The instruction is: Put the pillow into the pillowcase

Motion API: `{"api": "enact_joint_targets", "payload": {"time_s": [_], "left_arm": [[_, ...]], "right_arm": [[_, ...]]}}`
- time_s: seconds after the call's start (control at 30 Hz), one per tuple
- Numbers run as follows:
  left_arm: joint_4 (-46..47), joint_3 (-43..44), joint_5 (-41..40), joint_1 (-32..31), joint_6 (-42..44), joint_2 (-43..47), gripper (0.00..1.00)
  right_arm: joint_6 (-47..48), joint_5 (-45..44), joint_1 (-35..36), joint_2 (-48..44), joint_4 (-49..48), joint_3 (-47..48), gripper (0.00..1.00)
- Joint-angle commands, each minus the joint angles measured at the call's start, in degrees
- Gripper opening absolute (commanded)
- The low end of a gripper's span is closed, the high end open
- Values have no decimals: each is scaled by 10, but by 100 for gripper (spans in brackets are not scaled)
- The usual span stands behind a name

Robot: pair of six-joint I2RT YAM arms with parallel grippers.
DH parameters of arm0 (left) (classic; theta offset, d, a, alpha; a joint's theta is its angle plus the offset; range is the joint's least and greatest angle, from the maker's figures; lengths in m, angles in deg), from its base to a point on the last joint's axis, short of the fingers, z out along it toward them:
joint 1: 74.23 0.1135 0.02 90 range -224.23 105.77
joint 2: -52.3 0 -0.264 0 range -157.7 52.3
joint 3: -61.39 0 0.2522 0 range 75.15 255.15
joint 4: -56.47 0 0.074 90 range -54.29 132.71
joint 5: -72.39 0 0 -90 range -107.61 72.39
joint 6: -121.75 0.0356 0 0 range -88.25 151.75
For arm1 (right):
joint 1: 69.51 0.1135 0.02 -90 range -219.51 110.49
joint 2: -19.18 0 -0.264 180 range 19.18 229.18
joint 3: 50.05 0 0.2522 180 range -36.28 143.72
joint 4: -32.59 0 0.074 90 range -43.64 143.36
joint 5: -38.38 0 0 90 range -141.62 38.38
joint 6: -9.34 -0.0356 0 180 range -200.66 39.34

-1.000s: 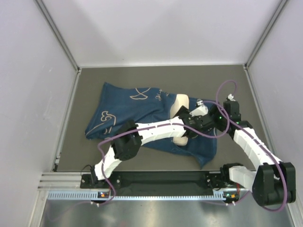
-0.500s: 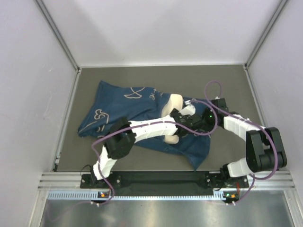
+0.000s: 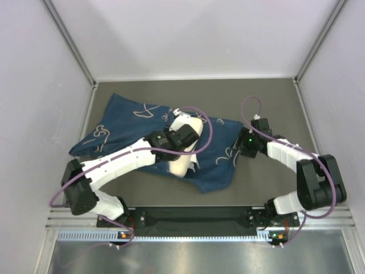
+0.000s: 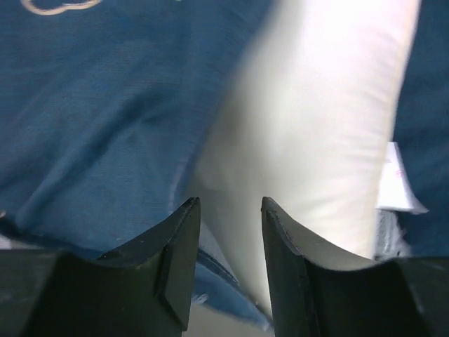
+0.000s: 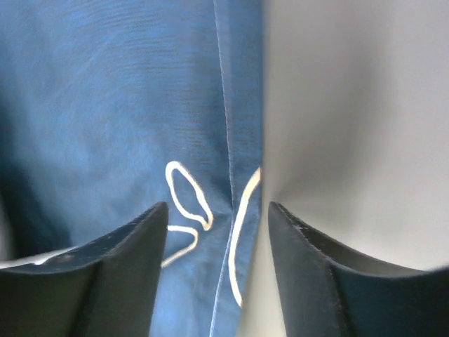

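Note:
The dark blue pillowcase (image 3: 125, 134) lies spread across the middle of the table, with white line drawings on it. The cream pillow (image 3: 181, 162) lies across its middle, partly covered by my left gripper (image 3: 191, 134). In the left wrist view that gripper (image 4: 228, 207) is part open at the pillow (image 4: 323, 126), with the pillowcase (image 4: 105, 105) hem also between its fingers. A small white tag (image 4: 396, 182) shows at the right. My right gripper (image 3: 244, 145) sits at the case's right edge. Seen from its wrist, the right gripper (image 5: 217, 210) stands open over the pillowcase (image 5: 105, 105) seam.
A grey mat (image 3: 274, 103) covers the table between white walls on three sides. The bare mat (image 5: 365, 105) begins just right of the case's edge. A metal rail (image 3: 188, 220) with the arm bases runs along the near edge. Purple cables loop above both wrists.
My left arm has swung left, taking pillow and pillowcase with it, and its jaws have narrowed. The right gripper now sits at the case's right edge instead of beside the pillow.

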Motion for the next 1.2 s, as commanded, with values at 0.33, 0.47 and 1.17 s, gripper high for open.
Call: {"api": "enact_joint_targets", "payload": {"time_s": [0.33,0.47,1.17], "left_arm": [[-78,-14,11,-5,-32,71,60],[-100,8,-27,-74,-72,63,75],[-148,-27,-40,-196,-219,111,82]], "right_arm": [[-6,16,147,-107,-69,43,75],[-35,41,165,-54,-126,44,76],[-158,58,287,146,-386,50,97]]}}
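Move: The pillow's end sticks out of the pillowcase mouth about 24 cm to the right hand's left, level fore-and-aft and a touch higher. The pillow's tag lies 20 cm left of that hand and 8 back, and the pillowcase's right edge is right under its fingers. The near corner of the mouth is roughly 11 cm back from the left hand, 2 to its right and 14 below; from there the pillow's end is 13 cm farther out and 3 to the right. The right hand opens off the pillowcase's right edge, hops up about 11 cm and swings some 20 cm left, then sinks most of the way back down with its fingers wide and its left side tipping up, to straddle the pillow's protruding end, the left finger seemingly denting the cloth. The left hand, half open above the pillow, drifts a few centimetres left and up, then turns back and opens wide as it draws about 9 cm back towards the base, clearing the pillow and ending above the near corner of the pillowcase mouth. ##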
